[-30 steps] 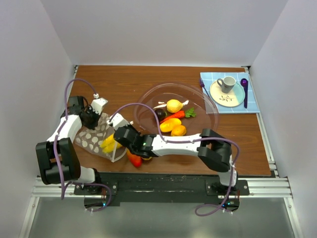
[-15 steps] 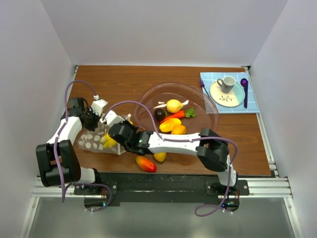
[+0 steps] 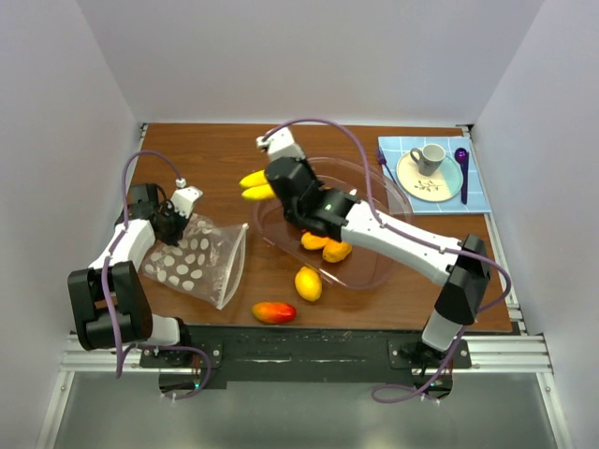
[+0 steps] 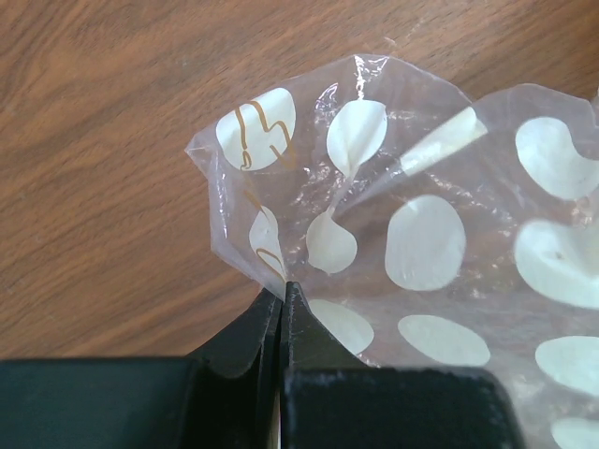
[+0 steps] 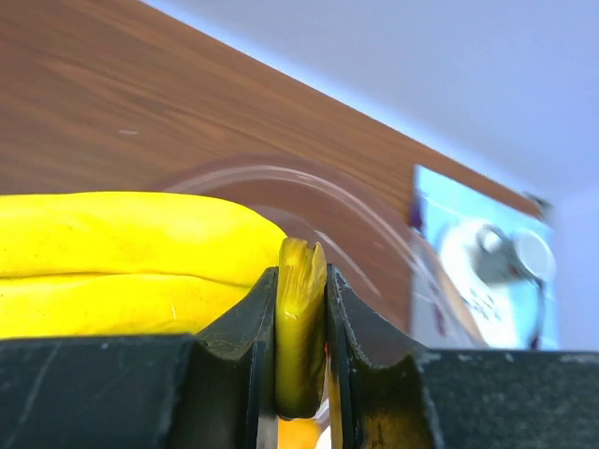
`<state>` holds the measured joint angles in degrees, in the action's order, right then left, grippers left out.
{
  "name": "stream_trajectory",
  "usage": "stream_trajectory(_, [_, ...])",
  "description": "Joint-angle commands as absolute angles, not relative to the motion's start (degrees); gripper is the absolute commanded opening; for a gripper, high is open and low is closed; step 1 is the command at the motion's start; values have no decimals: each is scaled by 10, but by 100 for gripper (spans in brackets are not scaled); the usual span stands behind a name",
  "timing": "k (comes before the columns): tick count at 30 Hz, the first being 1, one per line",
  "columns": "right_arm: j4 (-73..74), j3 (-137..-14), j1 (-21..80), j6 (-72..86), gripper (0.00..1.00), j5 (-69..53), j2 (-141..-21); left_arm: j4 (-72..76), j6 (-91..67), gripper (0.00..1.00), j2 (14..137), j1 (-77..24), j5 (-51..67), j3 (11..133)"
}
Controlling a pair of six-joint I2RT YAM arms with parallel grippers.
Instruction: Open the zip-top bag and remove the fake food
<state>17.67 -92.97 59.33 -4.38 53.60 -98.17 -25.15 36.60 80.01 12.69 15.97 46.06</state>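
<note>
The zip-top bag [image 3: 201, 262], clear with white spots, lies flat at the front left and looks empty. My left gripper [image 3: 178, 224] is shut on its back corner; in the left wrist view the jaws [image 4: 283, 295] pinch the crinkled film of the bag [image 4: 421, 234]. My right gripper [image 3: 273, 185] hangs above the back-left rim of the bowl, shut on the stem of a yellow banana bunch [image 3: 254, 184]. In the right wrist view the bunch [image 5: 122, 253] is gripped by its stem [image 5: 301, 281]. More fake food lies on the table: a yellow piece [image 3: 307, 282] and a red-orange piece [image 3: 273, 311].
A large pink-tinted clear bowl [image 3: 370, 269] sits mid-table with orange pieces [image 3: 328, 246] in it, partly hidden by my right arm. At the back right a blue placemat [image 3: 479, 192] carries a plate, a cup [image 3: 430, 156] and a purple spoon [image 3: 461, 173].
My right gripper has pulled the banana bunch out of the bag and swung it up and back over the bowl's rim. A yellow and a red-orange piece now lie loose in front.
</note>
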Motion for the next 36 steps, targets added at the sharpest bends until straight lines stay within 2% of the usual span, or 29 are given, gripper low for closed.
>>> stream_trajectory(1, [235, -897, 556, -4, 0, 579, -976, -247, 361, 0, 793, 130, 163, 461])
stream_trajectory(2, [243, -890, 547, 23, 0, 579, -978, -247, 361, 0, 791, 131, 163, 462])
stream_trajectory(3, [244, -873, 544, 30, 9, 581, -977, -249, 360, 0, 787, 131, 164, 464])
stream_trajectory(4, [246, -866, 541, 39, 24, 583, -976, -255, 359, 0, 785, 130, 165, 466])
stream_trajectory(5, [247, -859, 541, 51, 47, 583, -972, -258, 358, 0, 782, 131, 168, 468])
stream_trajectory(7, [249, -844, 541, 63, 68, 585, -957, -280, 353, 0, 777, 130, 174, 485])
stream_trajectory(8, [250, -839, 541, 75, 97, 587, -949, -290, 351, 0, 774, 130, 186, 493])
stream_trajectory(13, [230, -803, 565, 73, 99, 567, -857, -379, 330, 0, 754, 130, 243, 575])
stream_trajectory(18, [220, -758, 661, 39, 99, 518, -783, -447, 317, 0, 745, 130, 297, 656])
stream_trajectory(24, [243, -659, 757, 72, 99, 387, -725, -400, 307, 0, 751, 130, 242, 639])
stream_trajectory(27, [241, -620, 794, 77, 99, 321, -729, -352, 292, 6, 772, 130, 207, 617])
stream_trajectory(28, [243, -614, 801, 78, 99, 298, -736, -345, 287, 12, 780, 129, 203, 616])
stream_trajectory(29, [238, -607, 814, 78, 99, 274, -746, -339, 281, 23, 794, 128, 202, 620])
stream_trajectory(30, [232, -598, 821, 78, 99, 246, -755, -335, 267, 57, 800, 125, 201, 625])
stream_trajectory(32, [219, -591, 841, 75, 99, 225, -785, -339, 256, 97, 809, 119, 206, 645])
stream_trajectory(33, [215, -590, 845, 75, 99, 215, -796, -345, 247, 100, 809, 113, 210, 653])
stream_trajectory(36, [201, -590, 856, 69, 99, 194, -834, -362, 243, 100, 792, 108, 227, 681])
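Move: Some 9 cm to the right of the right hand and 3 cm back, about 25 cm below, is the middle of the clear bin, which the held bananas are headed for. On the table, the lemon sits roughly 18 cm back and 2 cm right of that hand, and the mango about 24 cm back and 5 cm left. From the left hand, which pinches a corner of the bag, the bag's middle is some 5 cm right and 4 cm back, and about 3 cm below. Swinging right and down some 10 cm over the bin, the right hand opens and lets go of the bananas, then rises, draws back about 25 cm and left, and sinks open towards the mango and lemon, turning counter-clockwise and tipping down. The left hand pulls the bag corner up some 12 cm, eases down about 5 cm and opens, freeing it. ##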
